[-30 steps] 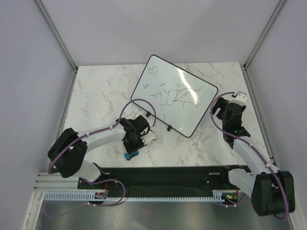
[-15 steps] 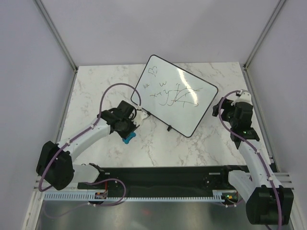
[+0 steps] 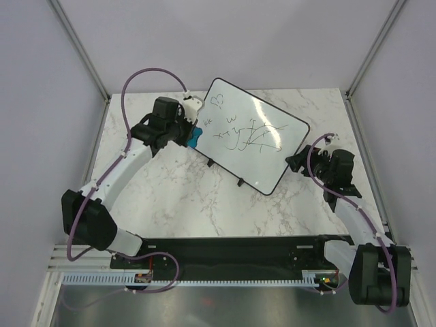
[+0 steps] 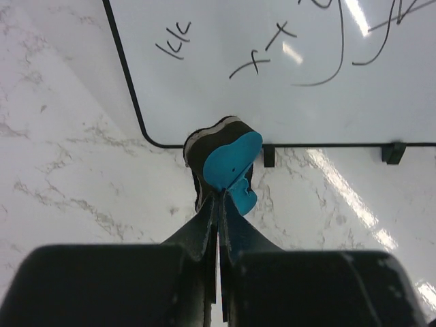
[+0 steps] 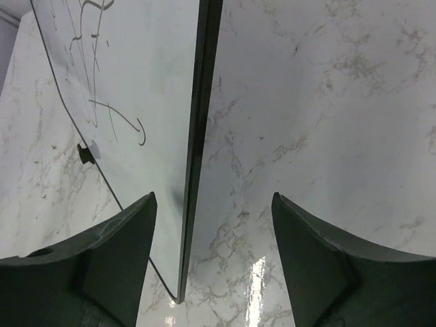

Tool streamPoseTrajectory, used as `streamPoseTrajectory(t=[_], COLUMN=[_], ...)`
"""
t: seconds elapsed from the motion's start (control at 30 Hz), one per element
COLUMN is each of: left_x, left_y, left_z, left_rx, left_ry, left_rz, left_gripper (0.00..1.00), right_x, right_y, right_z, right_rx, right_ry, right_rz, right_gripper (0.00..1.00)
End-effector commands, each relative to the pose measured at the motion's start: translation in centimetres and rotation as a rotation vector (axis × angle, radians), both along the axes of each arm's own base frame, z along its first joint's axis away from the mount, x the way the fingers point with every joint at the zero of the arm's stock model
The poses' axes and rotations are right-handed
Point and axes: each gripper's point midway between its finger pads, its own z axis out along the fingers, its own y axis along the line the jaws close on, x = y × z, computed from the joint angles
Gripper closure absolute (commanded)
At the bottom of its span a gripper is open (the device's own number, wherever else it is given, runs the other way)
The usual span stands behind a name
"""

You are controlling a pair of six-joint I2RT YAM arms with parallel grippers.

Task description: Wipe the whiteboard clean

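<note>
The whiteboard point(image 3: 248, 133) stands tilted at the back middle of the table, with dark marker scribbles on it; it also shows in the left wrist view point(image 4: 286, 61) and edge-on in the right wrist view point(image 5: 129, 102). My left gripper point(image 3: 193, 135) is shut on the blue eraser point(image 4: 231, 163) and holds it at the board's left lower corner, close to the frame. My right gripper point(image 5: 212, 225) is open, its fingers point(image 5: 116, 238) on either side of the board's right edge, not touching it.
The marble table point(image 3: 204, 197) is walled by grey panels left, right and behind. The board's small black feet point(image 4: 268, 155) rest on the table. A black rail point(image 3: 225, 245) runs along the near edge by the arm bases.
My left gripper has carried the blue eraser from the table's front up and back to the board's left edge. My right gripper has moved left, up to the board's right edge.
</note>
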Motion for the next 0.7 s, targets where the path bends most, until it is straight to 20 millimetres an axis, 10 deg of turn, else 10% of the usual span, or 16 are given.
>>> streamPoseTrajectory(t=[0.0,0.67], left_x=[3.1,18.6], left_y=[-2.0,-6.5], left_z=[2.4,3.3], left_rx=[-0.098,-0.225], left_ry=[-0.07,-0.176], left_rz=[0.018,0.111], left_gripper=[0.98,0.98], right_x=[0.9,1.0], right_y=[1.8,1.8], right_z=[2.1,-0.8], right_rx=[0.075,-0.04], right_ry=[-0.119,-0.136], right_rz=[0.097,0.182], right_gripper=[0.25,0.99])
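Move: The heart drawing lies about 18 cm ahead of the left hand, 8 cm right and 2 cm lower; from that hand the KK is roughly 10 cm ahead and 5 cm right, 5 cm down. The whiteboard's right edge is 3 cm left of the right hand, 1 cm ahead and 1 cm below; the board's bottom corner lies some 7 cm back, 9 cm left and 9 cm below that hand. Left carries the still-held eraser forward 17 cm, slightly right, to the heart; right shifts left, pinching the board's edge. ##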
